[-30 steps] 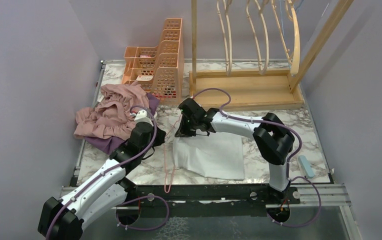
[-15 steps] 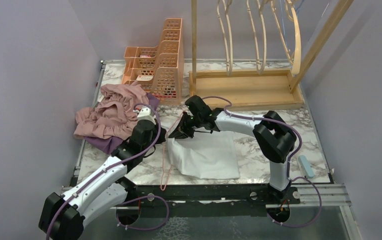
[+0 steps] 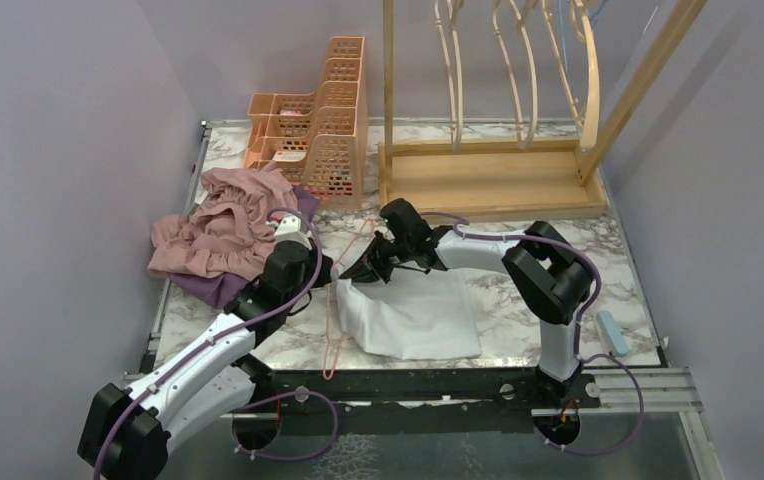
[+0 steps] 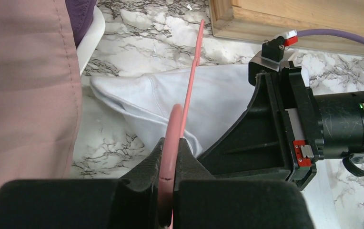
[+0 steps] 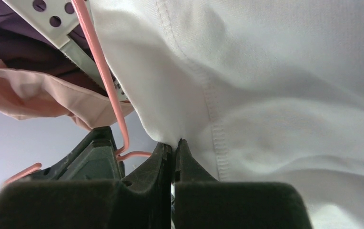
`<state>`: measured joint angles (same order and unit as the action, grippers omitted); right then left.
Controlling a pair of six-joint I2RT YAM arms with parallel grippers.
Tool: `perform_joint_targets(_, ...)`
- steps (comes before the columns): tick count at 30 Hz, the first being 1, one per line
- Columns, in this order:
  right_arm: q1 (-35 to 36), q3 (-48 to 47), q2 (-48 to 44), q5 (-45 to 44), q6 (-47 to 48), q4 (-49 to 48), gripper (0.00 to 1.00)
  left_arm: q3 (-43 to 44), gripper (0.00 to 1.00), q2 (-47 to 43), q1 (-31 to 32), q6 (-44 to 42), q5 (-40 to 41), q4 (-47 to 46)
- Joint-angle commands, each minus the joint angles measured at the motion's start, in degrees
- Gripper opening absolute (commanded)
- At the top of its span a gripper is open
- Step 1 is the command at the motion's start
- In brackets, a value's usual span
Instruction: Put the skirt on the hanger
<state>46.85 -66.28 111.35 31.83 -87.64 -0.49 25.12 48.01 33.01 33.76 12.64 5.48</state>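
The white skirt (image 3: 413,315) lies on the marble table, its far left corner lifted. My right gripper (image 3: 355,271) is shut on that corner; the right wrist view shows the hem (image 5: 275,95) pinched between the jaws at the right gripper (image 5: 174,145). The thin pink hanger (image 3: 333,330) stands on edge at the skirt's left side. My left gripper (image 3: 323,270) is shut on it. In the left wrist view the hanger (image 4: 189,90) runs out from the left gripper (image 4: 172,148) across the skirt (image 4: 142,100). The two grippers are almost touching.
A heap of dusty-pink clothes (image 3: 223,225) over a purple garment (image 3: 213,285) lies at the left. An orange tiered basket (image 3: 318,130) and a wooden rack (image 3: 498,175) with hanging wooden hangers stand at the back. A pale blue object (image 3: 612,332) lies near the right edge.
My right gripper has moved left toward the left gripper, pulling the skirt's corner with it; the skirt has bunched leftward. The left gripper still holds the hanger in about the same place.
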Motion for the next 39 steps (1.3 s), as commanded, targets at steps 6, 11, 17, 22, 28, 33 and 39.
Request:
perform_joint_targets(6, -0.53, 3.55, 0.65, 6.96, -13.26, -10.14, 0.04, -0.95, 0.0, -0.83, 0.05, 2.94, 1.35, -1.89)
perform_joint_targets(11, -0.62, 4.39, -0.61, 8.26, -16.33, -14.03, 0.08, -1.58, 0.0, 1.18, 0.08, 5.97, 1.52, -2.52)
perform_joint_targets(17, -0.62, 3.46, -1.12, 8.22, -12.22, -9.89, 0.16, -0.05, 0.0, 1.78, 0.01, 9.71, 1.93, -1.7)
perform_joint_targets(22, -0.62, -1.95, -0.85, 3.24, 1.89, 7.94, 0.51, -0.38, 0.0, 0.93, 0.05, 12.78, 0.9, -4.69)
perform_joint_targets(28, -1.62, -1.13, -2.07, -4.08, 19.27, 15.69, 0.72, 1.26, 0.0, 1.24, 0.07, 10.67, 1.86, 0.76)
perform_joint_targets(33, -2.4, 4.87, -6.71, -9.56, 25.3, 12.99, 0.73, 3.37, 0.0, 2.88, 0.05, 10.73, -1.28, 4.96)
perform_joint_targets(39, -2.82, 6.85, -11.72, -25.75, 34.89, 19.31, 0.72, 7.07, 0.0, 5.71, 1.61, 14.24, -3.55, 9.89)
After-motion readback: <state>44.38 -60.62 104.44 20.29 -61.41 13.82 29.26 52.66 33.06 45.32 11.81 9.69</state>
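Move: The white skirt's raised left edge is already pinched in the right fingers; its middle lies about 13 cm to that hand's right, 6 cm back and 6 cm lower. The pink hanger's middle is roughly 2 cm left and 3 cm back, at about its height, and the wooden rack base some 20 cm ahead, 30 cm right. From the left hand, which holds the hanger, the skirt's middle is about 16 cm right, 7 cm back, 9 cm below. The skirt's edge is held beside the hanger and lifted a couple of centimetres, then the right fingers open wide and let go of it. That hand draws off about 8 cm to the right and down over the skirt, away from the hanger, its fingers tipping more steeply downward. The left hand keeps its pinch on the hanger nearly in place, rolling it some 10 degrees. ##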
